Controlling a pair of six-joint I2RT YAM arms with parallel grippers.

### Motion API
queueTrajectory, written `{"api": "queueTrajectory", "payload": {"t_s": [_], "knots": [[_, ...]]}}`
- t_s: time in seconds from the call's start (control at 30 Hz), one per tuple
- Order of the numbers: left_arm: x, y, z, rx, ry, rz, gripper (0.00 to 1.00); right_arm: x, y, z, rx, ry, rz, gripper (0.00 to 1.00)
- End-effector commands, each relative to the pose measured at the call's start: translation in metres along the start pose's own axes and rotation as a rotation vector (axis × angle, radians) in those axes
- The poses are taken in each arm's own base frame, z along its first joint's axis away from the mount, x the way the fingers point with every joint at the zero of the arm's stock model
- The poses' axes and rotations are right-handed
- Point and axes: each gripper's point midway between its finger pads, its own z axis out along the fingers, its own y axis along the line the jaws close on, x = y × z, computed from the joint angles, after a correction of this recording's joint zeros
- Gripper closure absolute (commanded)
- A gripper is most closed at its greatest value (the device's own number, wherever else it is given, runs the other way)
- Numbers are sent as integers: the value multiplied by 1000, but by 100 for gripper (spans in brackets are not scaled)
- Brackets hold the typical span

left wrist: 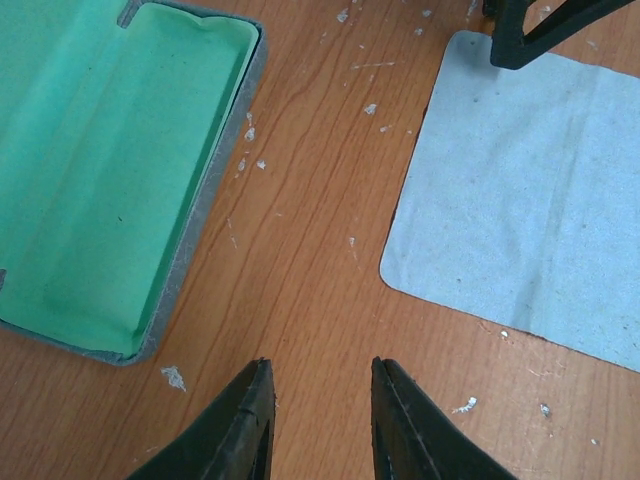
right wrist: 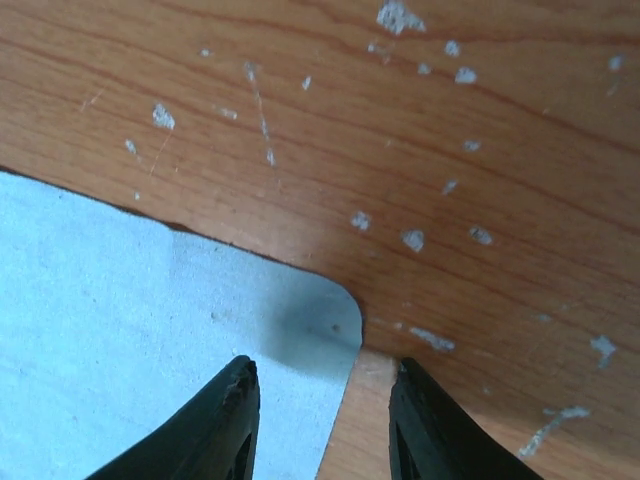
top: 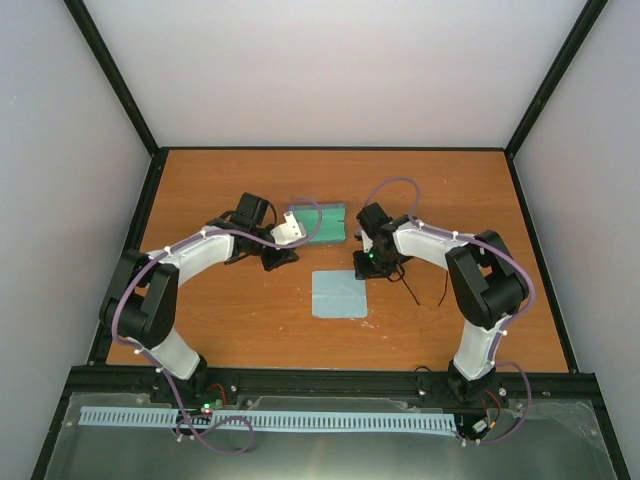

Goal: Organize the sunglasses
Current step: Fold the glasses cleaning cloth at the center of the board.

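Of the sunglasses (top: 409, 291) only thin black temple arms show, sticking out from under my right arm; the lenses are hidden. The pale blue cloth (top: 338, 293) lies flat in the middle of the table. My right gripper (top: 362, 268) is low over the cloth's far right corner (right wrist: 300, 320), open, its fingertips straddling that corner (right wrist: 322, 365). The blue-grey case (top: 318, 222) lies open, showing its green lining (left wrist: 110, 160). My left gripper (top: 283, 258) is open over bare wood between case and cloth (left wrist: 318, 365), holding nothing.
In the left wrist view the cloth (left wrist: 520, 200) lies to the right, with the right gripper's black fingers (left wrist: 530, 30) at its top edge. The wooden table (top: 220, 330) has black frame rails around it and white walls behind.
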Motion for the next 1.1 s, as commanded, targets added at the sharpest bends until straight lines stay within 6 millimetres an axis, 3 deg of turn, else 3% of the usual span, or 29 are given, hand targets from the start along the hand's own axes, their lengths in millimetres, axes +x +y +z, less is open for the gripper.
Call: {"api": "queueTrajectory", "payload": {"t_s": [0.0,0.5,0.83,0.97,1.07], "knots": [[-15,9,-2,-25,-31,8,71,-8,1,1,30,-7,-4,65],[-14,13,4,-28,-29,3,71,-4,4,10,54,27,-25,69],[-14,11,9,-24,-26,10,71,4,1,17,80,55,-25,84],[-20,5,14,13,-28,18,70,4,1,16,82,54,-26,96],[-24,-4,22,68,-27,25,68,3,1,13,80,46,-26,97]]}}
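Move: The cloth's far right corner lies just by the right hand's open fingers, about 1 cm ahead, 1 cm to the left and 1 cm below. The cloth's middle is roughly 5 cm back and 7 cm left of this hand, the open green case 12 cm ahead and 11 cm left at about hand height, the sunglasses some 11 cm to the right, level with it. From the left hand, that corner is about 16 cm right, 2 cm back and 7 cm below. Forward by about 1 cm, just above the table, the right hand edges up to the cloth's far right corner, then slips back slightly and shifts under 1 cm left, with barely any sinking. There it stays while its fingers close from about a third open to nearly shut, pinching the corner between their tips. ##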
